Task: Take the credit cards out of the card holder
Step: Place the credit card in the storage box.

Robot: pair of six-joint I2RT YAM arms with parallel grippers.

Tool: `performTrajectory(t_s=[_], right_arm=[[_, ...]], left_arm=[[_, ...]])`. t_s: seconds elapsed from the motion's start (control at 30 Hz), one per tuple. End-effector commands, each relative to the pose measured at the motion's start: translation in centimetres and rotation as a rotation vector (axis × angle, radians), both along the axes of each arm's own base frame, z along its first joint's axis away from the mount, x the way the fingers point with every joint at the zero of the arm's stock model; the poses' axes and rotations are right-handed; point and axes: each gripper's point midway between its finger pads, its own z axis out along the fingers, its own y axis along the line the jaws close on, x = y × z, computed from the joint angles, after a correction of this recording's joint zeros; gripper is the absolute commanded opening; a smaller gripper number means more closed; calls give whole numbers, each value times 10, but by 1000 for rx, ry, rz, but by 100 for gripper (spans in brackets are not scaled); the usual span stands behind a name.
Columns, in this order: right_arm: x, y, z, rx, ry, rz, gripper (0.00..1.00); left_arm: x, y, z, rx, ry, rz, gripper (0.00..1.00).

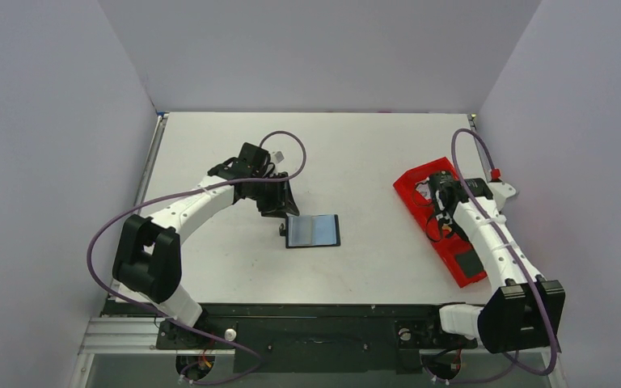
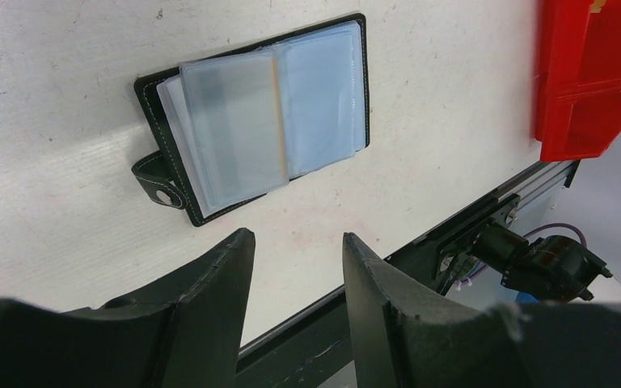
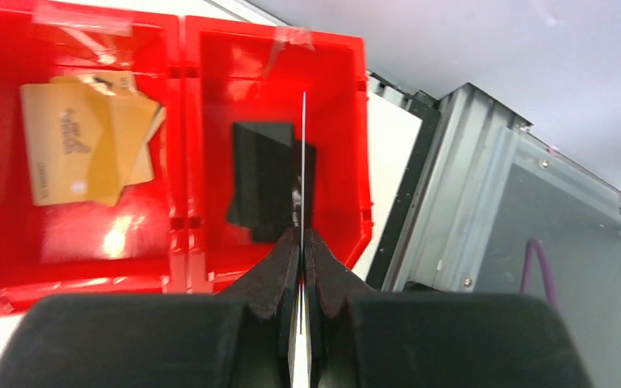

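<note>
The card holder (image 1: 313, 231) lies open and flat on the white table, black-edged, its clear blue-grey sleeves (image 2: 259, 121) facing up and its closing tab (image 2: 160, 174) sticking out at one side. My left gripper (image 1: 279, 206) hovers just beside it, open, with nothing between its fingers (image 2: 295, 238). My right gripper (image 3: 302, 233) hangs over the red tray (image 3: 348, 121), shut on a thin credit card (image 3: 303, 153) that I see edge-on as a white line. Below it in that compartment lie dark cards (image 3: 263, 182). Gold cards (image 3: 81, 145) fill the neighbouring compartment.
The red compartment tray (image 1: 420, 171) sits at the right of the table under the right arm, reaching toward the near edge. A black rail (image 1: 315, 311) runs along the table's front. Grey walls close in on three sides.
</note>
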Motion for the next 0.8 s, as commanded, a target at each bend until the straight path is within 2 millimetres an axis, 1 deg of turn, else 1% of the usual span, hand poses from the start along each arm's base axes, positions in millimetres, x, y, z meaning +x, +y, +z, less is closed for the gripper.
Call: performTrajectory(t_s=[0.0,0.13,0.23,0.33,0.43,0.47,0.57,0.67,0.77], right_arm=[[-6,-22,-10,-40,47,-50,0],[-5,-28,-26,-18,73,-66,0],[0,-28,-36,-15,90,-66,0],[-3,-34,-46,-8,117,-97,0],[-1,-35,-61,19,140,-104,0],[-4,-37,-66,28,158,-109,0],[-4,-39,-79,60,168,-123,0],[-3,-40,-86,74,184,-124,0],[-7,-43,-91,80,202,-146,0]], left_arm=[[5,-7,13,-15,-36,-30,42],[4,-8,11,-11,-30,-32,42],[4,-9,12,-10,-26,-34,42],[4,-9,11,-7,-23,-33,42],[4,-10,13,-5,-25,-35,42],[4,-10,13,-4,-25,-35,42],[5,-10,14,0,-32,-29,42],[5,-9,15,0,-33,-29,42],[5,-10,15,0,-32,-31,42]])
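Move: The right hand holds a black credit card over the storage box. The near compartment, with black cards on its floor, lies about 6 cm to its right, 2 cm back and some 14 cm below. The middle compartment with the yellow cards is about 11 cm ahead and 2 cm right, equally low. From the idle left hand the near compartment is roughly 54 cm right, 10 cm back and 11 cm below. The right hand drifts to its right over the near compartment of the storage box, most of that sideways travel of about 4 cm coming early on, then sinks steadily towards the black cards lying there, about 8.5 cm down in all. The closed fingers keep their pinch on the black card, its free end leading down and to the right, while the wrist tilts and turns some 15 degrees, slightly clockwise. ##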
